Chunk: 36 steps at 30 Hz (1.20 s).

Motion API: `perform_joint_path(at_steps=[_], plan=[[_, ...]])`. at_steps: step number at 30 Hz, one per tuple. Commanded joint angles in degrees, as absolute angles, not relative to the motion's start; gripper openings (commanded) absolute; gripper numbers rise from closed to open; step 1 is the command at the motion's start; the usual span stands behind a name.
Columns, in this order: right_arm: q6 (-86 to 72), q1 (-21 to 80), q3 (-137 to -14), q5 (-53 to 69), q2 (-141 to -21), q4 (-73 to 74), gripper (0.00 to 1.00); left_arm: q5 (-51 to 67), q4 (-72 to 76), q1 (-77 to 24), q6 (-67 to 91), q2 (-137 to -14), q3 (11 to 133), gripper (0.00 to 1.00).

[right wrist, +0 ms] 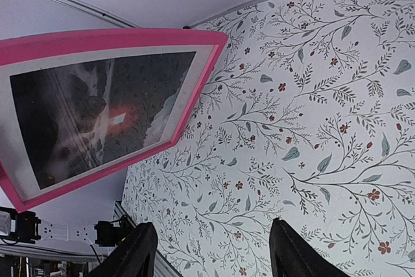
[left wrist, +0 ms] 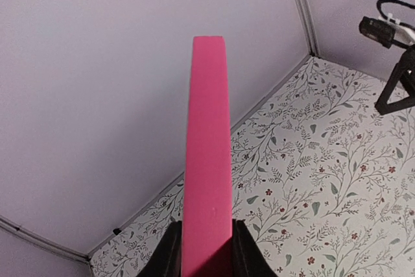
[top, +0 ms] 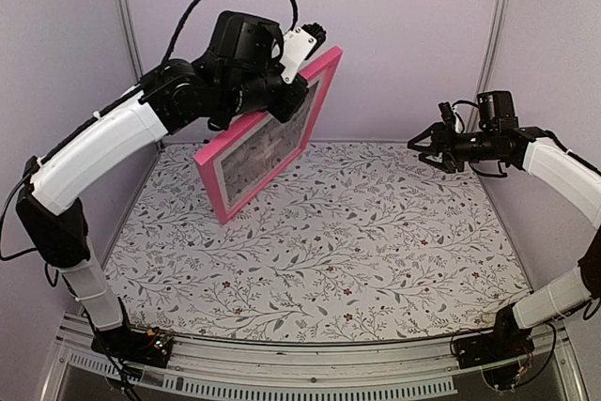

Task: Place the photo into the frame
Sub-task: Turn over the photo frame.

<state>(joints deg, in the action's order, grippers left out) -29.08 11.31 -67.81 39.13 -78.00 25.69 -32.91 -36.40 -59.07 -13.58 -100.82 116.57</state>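
The pink frame (top: 211, 185) hangs tilted in the air over the back left of the table, and my left gripper (top: 286, 100) is shut on its upper edge. In the left wrist view the frame's edge (left wrist: 209, 128) runs straight up from between the fingers of my left gripper (left wrist: 206, 238). The right wrist view shows the frame (right wrist: 97, 40) face-on, with the dark photo (right wrist: 97, 115) and its red glow sitting inside it behind a white mat (right wrist: 202, 63). From above, reflections hide the photo (top: 268, 143). My right gripper (top: 424, 149) hovers open at the right, nothing between its fingers (right wrist: 139, 251).
A floral-patterned cloth covers the table (top: 376, 251). Purple walls close in the back and sides, with metal posts (top: 122, 7) in the back corners. The frame's lower corner hangs just above the cloth at the left.
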Motion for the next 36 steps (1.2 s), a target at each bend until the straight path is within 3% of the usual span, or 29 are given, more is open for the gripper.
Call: perform_joint_path(at_steps=[1,11,18,27,36], plan=[[-28.04,10.81,-66.90,39.53,-78.90,24.43,0.62,-22.60,-34.57,-54.13,-4.41,-95.69,123.29,0.00],[-27.87,10.44,-65.45,41.41,-80.76,22.10,0.62,3.26,-34.19,-36.23,16.57,-93.41,126.37,0.00],[-28.64,10.45,-63.37,42.29,-81.02,20.31,0.62,18.10,-18.65,-27.13,33.22,-88.44,111.24,0.00],[-29.70,10.37,-60.22,42.85,-80.55,18.18,0.62,21.19,4.73,-18.71,51.31,-79.68,84.08,0.00],[-30.29,10.38,-56.62,42.88,-81.00,15.71,0.62,17.60,16.64,-16.68,59.42,-75.85,64.15,0.00]])
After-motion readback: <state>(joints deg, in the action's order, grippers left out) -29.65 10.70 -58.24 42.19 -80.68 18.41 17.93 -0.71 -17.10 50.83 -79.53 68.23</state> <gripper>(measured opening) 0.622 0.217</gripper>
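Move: Already pinched by the left fingers at the middle of a short side, the photo frame hangs steeply, its middle about 8 cm ahead of that hand, 4 cm left and 17 cm below. The bare middle of the table lies some 5 cm ahead, 2 cm right and 40 cm down; the open right gripper is level fore and aft, 24 cm right and 14 cm lower. From the right hand, the frame's middle is about 8 cm ahead, 27 cm left and 4 cm lower. Rolling its wrist some 70 degrees, left side down, and tipping the fingers downward, the left hand keeps its pinch and swings the frame's hanging end out to the right. Meanwhile it travels about 19 cm left and somewhat forward, rising a little first and then sinking about 15 cm towards the table. The empty right hand, still open, sinks about 6 cm. ##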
